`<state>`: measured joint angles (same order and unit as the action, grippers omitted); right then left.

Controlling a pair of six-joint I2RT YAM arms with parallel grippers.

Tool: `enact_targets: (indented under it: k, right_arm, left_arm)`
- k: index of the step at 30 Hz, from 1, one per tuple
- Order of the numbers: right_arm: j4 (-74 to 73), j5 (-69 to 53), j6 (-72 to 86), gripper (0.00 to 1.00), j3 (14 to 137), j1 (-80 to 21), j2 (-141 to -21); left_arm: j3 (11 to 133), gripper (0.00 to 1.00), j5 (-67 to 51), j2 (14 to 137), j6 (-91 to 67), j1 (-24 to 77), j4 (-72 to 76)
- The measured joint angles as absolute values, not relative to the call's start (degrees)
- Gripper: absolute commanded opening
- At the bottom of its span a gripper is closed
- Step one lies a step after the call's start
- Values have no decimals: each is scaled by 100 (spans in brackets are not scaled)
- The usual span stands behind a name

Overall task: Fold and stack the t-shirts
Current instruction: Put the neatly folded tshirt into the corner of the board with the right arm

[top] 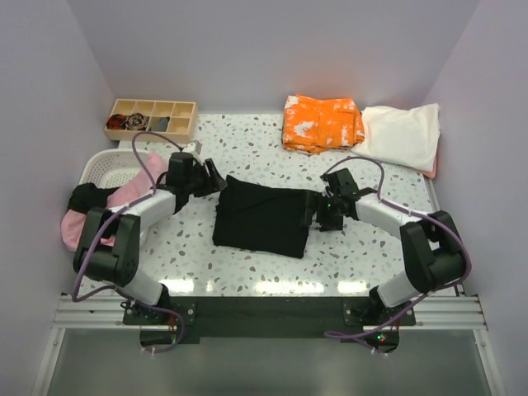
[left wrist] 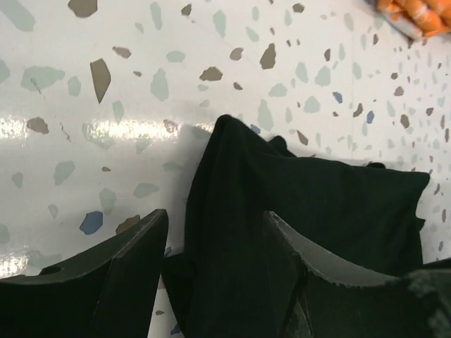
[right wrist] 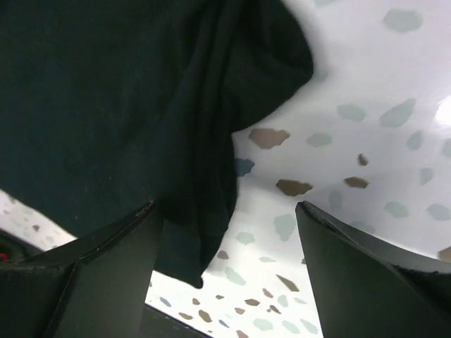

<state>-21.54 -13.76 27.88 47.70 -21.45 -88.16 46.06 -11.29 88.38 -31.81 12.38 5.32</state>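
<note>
The black t-shirt (top: 264, 216) lies folded in a rough rectangle at mid-table. My left gripper (top: 216, 179) is open at its far left corner; in the left wrist view the cloth (left wrist: 303, 211) runs between the fingers (left wrist: 127, 267). My right gripper (top: 314, 211) is open at the shirt's right edge; the right wrist view shows the cloth edge (right wrist: 211, 176) between the fingers (right wrist: 352, 267). The orange white-blotched shirt (top: 320, 123) and the cream shirt (top: 403, 134) lie folded at the back right. The pink shirt (top: 124, 198) hangs over the basket.
A white slotted basket (top: 103, 167) stands at the left with pink and black cloth spilling over it. A wooden compartment tray (top: 151, 119) sits at the back left. Walls close in on three sides.
</note>
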Motion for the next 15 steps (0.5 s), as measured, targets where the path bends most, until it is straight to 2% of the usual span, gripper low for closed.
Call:
enact_targets:
  k: [8, 15]
  right_arm:
    - [-1293, -2263, 3428, 81, 4206, -2163, -8621]
    - [-548, -2724, 3913, 81, 4329, -2578, -9194]
  left_arm:
    - [4410, 61, -1105, 9262, -3188, 1227, 681]
    - [3896, 61, -1566, 9373, -3350, 1219, 1356]
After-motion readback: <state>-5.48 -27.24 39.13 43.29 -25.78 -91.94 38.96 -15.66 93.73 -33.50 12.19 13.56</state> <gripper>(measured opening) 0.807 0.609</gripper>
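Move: Just to the right hand's left, some 3 cm off and about 1 cm lower, lies the right edge of the folded black t-shirt; the shirt's middle is roughly 18 cm left and 2 cm farther out. The orange stack sits about 32 cm straight ahead of this hand, the white stack 29 cm ahead and 25 cm right. From the left hand, the shirt's far-left corner is about 3 cm right, 1 cm ahead and 6 cm below. Sweeping some 7 cm left, low over the table, the right hand brings its wide-open fingers in around the shirt's right edge, rolling about 15 degrees so the tips point more to the left. The half-open left hand sinks some 5 cm to the shirt's left end and draws back a little. Neither hand closes. ##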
